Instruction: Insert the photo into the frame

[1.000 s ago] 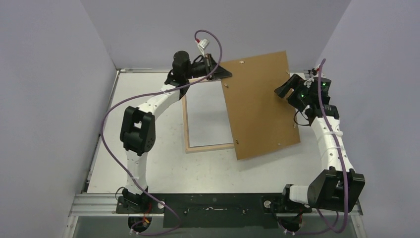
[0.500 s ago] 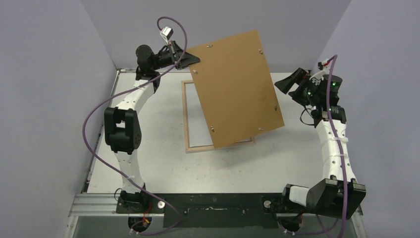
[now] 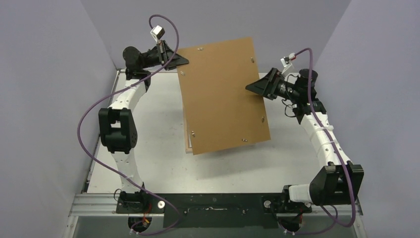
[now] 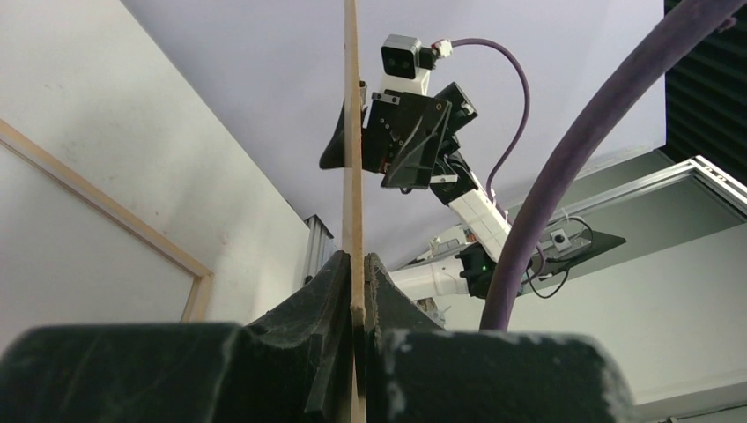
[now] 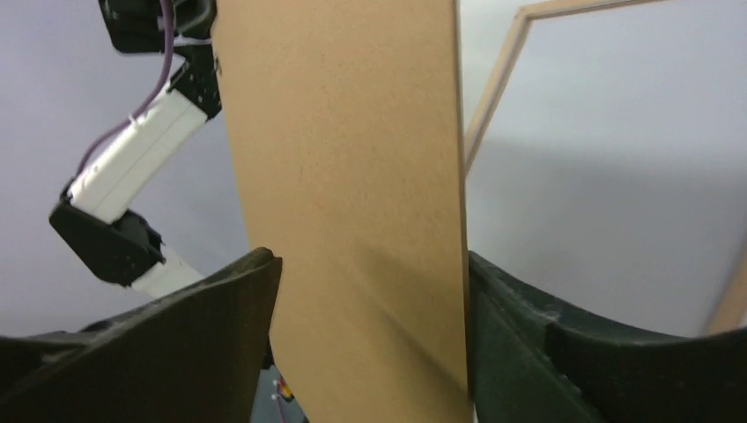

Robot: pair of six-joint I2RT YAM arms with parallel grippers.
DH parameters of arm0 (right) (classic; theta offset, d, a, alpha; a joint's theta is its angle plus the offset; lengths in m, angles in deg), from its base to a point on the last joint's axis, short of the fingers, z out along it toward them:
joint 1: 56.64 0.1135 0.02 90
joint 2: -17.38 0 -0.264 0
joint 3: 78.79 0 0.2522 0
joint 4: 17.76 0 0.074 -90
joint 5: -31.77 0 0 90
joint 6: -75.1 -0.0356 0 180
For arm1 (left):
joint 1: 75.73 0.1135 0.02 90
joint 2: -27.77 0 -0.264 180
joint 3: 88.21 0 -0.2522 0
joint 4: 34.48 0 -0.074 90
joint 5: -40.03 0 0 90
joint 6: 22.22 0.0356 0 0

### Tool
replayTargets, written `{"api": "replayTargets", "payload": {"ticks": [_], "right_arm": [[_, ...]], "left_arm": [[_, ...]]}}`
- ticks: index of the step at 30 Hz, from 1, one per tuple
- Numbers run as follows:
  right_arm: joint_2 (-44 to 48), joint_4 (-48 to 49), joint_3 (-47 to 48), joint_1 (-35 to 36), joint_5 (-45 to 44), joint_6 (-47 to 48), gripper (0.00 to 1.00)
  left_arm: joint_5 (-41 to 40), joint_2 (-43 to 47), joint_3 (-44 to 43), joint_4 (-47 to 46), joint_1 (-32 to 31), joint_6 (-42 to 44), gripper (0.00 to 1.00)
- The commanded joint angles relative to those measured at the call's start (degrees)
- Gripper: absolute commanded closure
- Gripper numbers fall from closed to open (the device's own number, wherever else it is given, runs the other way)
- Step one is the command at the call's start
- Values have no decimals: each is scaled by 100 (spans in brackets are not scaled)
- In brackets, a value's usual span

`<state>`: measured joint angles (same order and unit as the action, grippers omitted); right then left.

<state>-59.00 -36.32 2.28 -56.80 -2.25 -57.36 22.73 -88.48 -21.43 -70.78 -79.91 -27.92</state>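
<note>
A plain brown backing board [image 3: 223, 94] hangs tilted above the table. My left gripper [image 3: 182, 62] is shut on its far left corner, and the left wrist view shows the board edge-on [image 4: 352, 132], pinched between the jaws of that gripper [image 4: 354, 260]. My right gripper [image 3: 255, 85] is open at the board's right edge, and the board [image 5: 352, 176] lies between its spread fingers [image 5: 370, 264]. The frame [image 3: 187, 147] lies flat on the table under the board, pale wood side up, with only slivers showing [image 5: 493, 97]. The photo is out of view.
Grey walls close in the white table [image 3: 148, 158] on three sides. A metal rail [image 3: 99, 203] carrying both arm bases runs along the near edge. Purple cables [image 3: 91, 114] loop beside each arm.
My left arm has raised the board higher, over the frame, and swung it leftward and more upright. My right gripper has moved left onto the board's right edge.
</note>
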Motion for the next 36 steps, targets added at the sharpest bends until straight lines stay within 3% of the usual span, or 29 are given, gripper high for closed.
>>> {"api": "replayTargets", "payload": {"ticks": [1, 4, 11, 14, 18, 20, 23, 25, 31, 36], "right_arm": [[135, 311, 12, 511, 567, -99, 37], [93, 611, -93, 517, 673, -352, 64], [149, 1286, -192, 517, 677, -845, 99], [133, 2027, -391, 518, 643, -1432, 100], [30, 3396, -679, 562, 668, -2447, 100], [-99, 3536, -659, 681, 718, -2676, 78], [-211, 3527, -585, 980, 695, -2703, 67], [-264, 3471, -529, 1047, 650, -2704, 71], [-284, 3563, -578, 1038, 501, -2855, 99], [-225, 3740, -732, 982, 385, -2979, 100]], "left_arm": [[-94, 484, -106, -275, 59, -423, 100], [-59, 544, -47, -250, 124, -415, 100], [-73, 620, 151, -146, 190, -378, 100], [-110, 614, 186, -253, 190, -511, 100], [-221, 520, 229, -1139, 174, -1263, 100], [-288, 458, 227, -1621, 172, -1644, 100], [-336, 451, 225, -1800, 179, -1785, 100], [-320, 489, 209, -1697, 181, -1695, 100], [-305, 533, 261, -1587, 235, -1628, 100], [-301, 567, 332, -1392, 335, -1512, 100]]}}
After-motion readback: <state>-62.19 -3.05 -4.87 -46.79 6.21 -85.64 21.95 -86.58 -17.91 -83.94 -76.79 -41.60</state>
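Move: The backboard's right edge already passes between the open fingers of the right hand, its near side sloping down; its middle is about 11 cm left, 3 cm back and 2 cm below. The left hand already holds the board near its far-left corner, the middle about 16 cm right, 11 cm back and 9 cm below. The frame lies some 2 cm ahead, 13 cm right and 37 cm below the left hand, and roughly 11 cm ahead, 13 cm left and 31 cm below the right. Leftward about 7 cm, with some 4 cm back and a slight rise, the right hand slides farther over the backboard's right edge and pinches it, easing its fingers partly open once to reach deeper before shutting again. It turns counter-clockwise and rolls its left side up, together some 20 degrees. The left hand keeps its pinch and drifts a little left and up. ##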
